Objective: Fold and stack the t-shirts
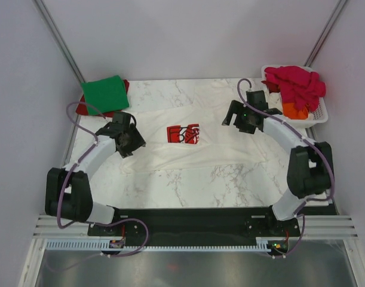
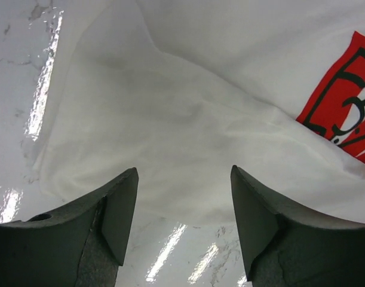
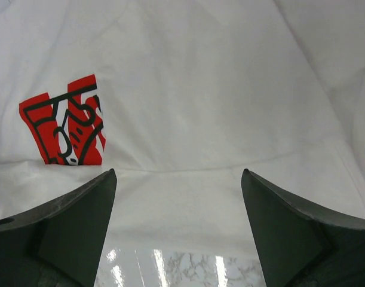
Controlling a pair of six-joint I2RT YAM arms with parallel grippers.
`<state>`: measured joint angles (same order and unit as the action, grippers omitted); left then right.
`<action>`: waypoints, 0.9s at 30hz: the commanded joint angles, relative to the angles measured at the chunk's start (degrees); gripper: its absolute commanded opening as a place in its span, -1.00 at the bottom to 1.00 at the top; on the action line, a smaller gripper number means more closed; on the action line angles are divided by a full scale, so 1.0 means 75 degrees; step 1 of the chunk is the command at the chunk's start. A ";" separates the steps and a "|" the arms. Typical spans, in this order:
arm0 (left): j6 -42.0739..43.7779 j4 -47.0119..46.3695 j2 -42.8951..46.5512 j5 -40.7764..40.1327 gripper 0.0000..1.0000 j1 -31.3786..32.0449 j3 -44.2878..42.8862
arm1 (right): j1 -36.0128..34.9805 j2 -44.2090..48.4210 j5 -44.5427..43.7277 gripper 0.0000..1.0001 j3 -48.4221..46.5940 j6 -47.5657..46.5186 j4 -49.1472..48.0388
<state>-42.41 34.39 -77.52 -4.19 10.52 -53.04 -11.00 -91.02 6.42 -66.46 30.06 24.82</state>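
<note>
A large white t-shirt (image 1: 212, 128) with a red square chest print (image 1: 183, 134) lies spread across the marble table. My left gripper (image 1: 136, 143) hovers over the shirt's left edge, open, with only cloth (image 2: 170, 137) and bare table between its fingers. My right gripper (image 1: 233, 121) stands open over the shirt's right part; white fabric (image 3: 188, 119) and the red print (image 3: 66, 122) show ahead of its fingers. A folded green t-shirt (image 1: 104, 94) lies on a red one (image 1: 83, 109) at the back left. Magenta t-shirts (image 1: 296, 84) and an orange one (image 1: 294, 110) fill the basket.
The white slatted basket (image 1: 319, 113) stands at the back right corner. Grey walls and slanted metal posts close the back and sides. The arms' black base bar (image 1: 194, 218) runs along the near edge.
</note>
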 commanded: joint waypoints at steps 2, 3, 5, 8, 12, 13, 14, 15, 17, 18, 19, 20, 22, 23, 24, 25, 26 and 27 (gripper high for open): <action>0.0463 -0.0847 -0.1437 0.0101 0.39 0.0026 -0.0475 | 0.0107 -0.1678 0.0844 0.85 -0.1016 -0.0165 -0.0239; 0.0487 -0.0847 -0.1616 0.0113 0.37 0.0026 -0.0522 | 0.0224 -0.1982 0.0774 0.85 -0.1030 -0.0118 -0.0250; 0.0510 -0.0847 -0.1874 0.0078 0.36 0.0026 -0.0429 | 0.0353 -0.2101 0.0610 0.86 -0.0728 -0.0001 -0.0460; 0.0546 -0.0836 -0.1771 -0.0168 0.38 0.0026 -0.0008 | 0.0576 -0.2207 0.0248 0.89 -0.0189 0.0023 -0.0555; 0.0639 -0.0836 -0.1629 -0.0800 0.40 0.0015 0.0508 | 0.1150 -0.2243 -0.0806 0.93 0.0597 0.0232 -0.0613; 0.0651 -0.0824 -0.1664 -0.0859 0.41 0.0003 0.0602 | 0.1290 -0.2219 -0.0994 0.93 0.0808 0.0280 -0.0695; 0.0651 -0.0824 -0.1734 -0.0883 0.41 0.0003 0.0614 | 0.1431 -0.2207 -0.0996 0.93 0.1170 0.0339 -0.0847; 0.0651 -0.0824 -0.1851 -0.0837 0.41 -0.0009 0.0626 | 0.1745 -0.2149 -0.0984 0.93 0.1324 0.0409 -0.0906; 0.0721 -0.0824 -0.2039 -0.0976 0.41 0.0003 0.0486 | 0.1819 -0.2032 -0.0949 0.93 0.1630 0.0433 -0.1012; 0.0745 -0.0835 -0.2132 -0.1047 0.41 -0.0009 0.0404 | 0.1819 -0.1892 -0.0868 0.93 0.1700 0.0421 -0.1059; 0.0780 -0.0824 -0.2284 -0.1129 0.41 0.0003 0.0218 | 0.1819 -0.1821 -0.0867 0.94 0.1805 0.0421 -0.1071; 0.0792 -0.0789 -0.2332 -0.1141 0.41 0.0003 0.0146 | 0.1796 -0.1658 -0.0670 0.93 0.1853 0.0433 -0.1059; 0.0769 -0.0707 -0.2286 -0.1025 0.41 0.0003 0.0064 | 0.1737 -0.1493 -0.0540 0.93 0.1911 0.0351 -0.1024; 0.0745 -0.0672 -0.2181 -0.0885 0.41 0.0015 0.0087 | 0.1679 -0.1411 -0.0527 0.93 0.1900 0.0339 -0.0896; 0.0733 -0.0474 -0.2053 -0.0802 0.41 0.0026 0.0099 | 0.1527 -0.1178 -0.0481 0.94 0.1900 0.0293 -0.0860; 0.0710 -0.0403 -0.1912 -0.0755 0.43 0.0084 0.0110 | 0.1236 -0.1072 -0.0469 0.95 0.1772 0.0257 -0.0802; 0.0710 -0.0321 -0.1493 -0.0731 0.44 0.0120 0.0099 | 0.1059 -0.0920 -0.0492 0.94 0.1667 0.0199 -0.0569; 0.0710 -0.0100 -0.1292 -0.0708 0.45 0.0143 0.0052 | 0.0709 -0.0849 -0.0515 0.95 0.1538 0.0175 -0.0428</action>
<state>-39.55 28.16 -92.05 -5.98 11.46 -52.75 -1.78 -98.26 8.71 -55.64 34.79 11.27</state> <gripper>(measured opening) 0.718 0.969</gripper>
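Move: The white t-shirt's left part lies right under my left hand, about 8 cm down, with its near left corner some 6 cm back and 5 cm to the left. The red print is about 10 cm ahead and 17 cm right of that hand. Below my right hand, about 3 cm ahead and 10 cm down, is the shirt's right part; the same print lies roughly 18 cm left and 1 cm ahead, and the near right corner 10 cm back and 12 cm right. With fingers kept wide open, I lower both hands flat-out onto the white shirt, the left about 7 cm and the right some 9 cm while edging forward. My right fingertips then drag the cloth to the right for about 6 cm, turning clockwise, and ease slightly back left at the end; my left hand stays low on its part, tipped a little further down. ##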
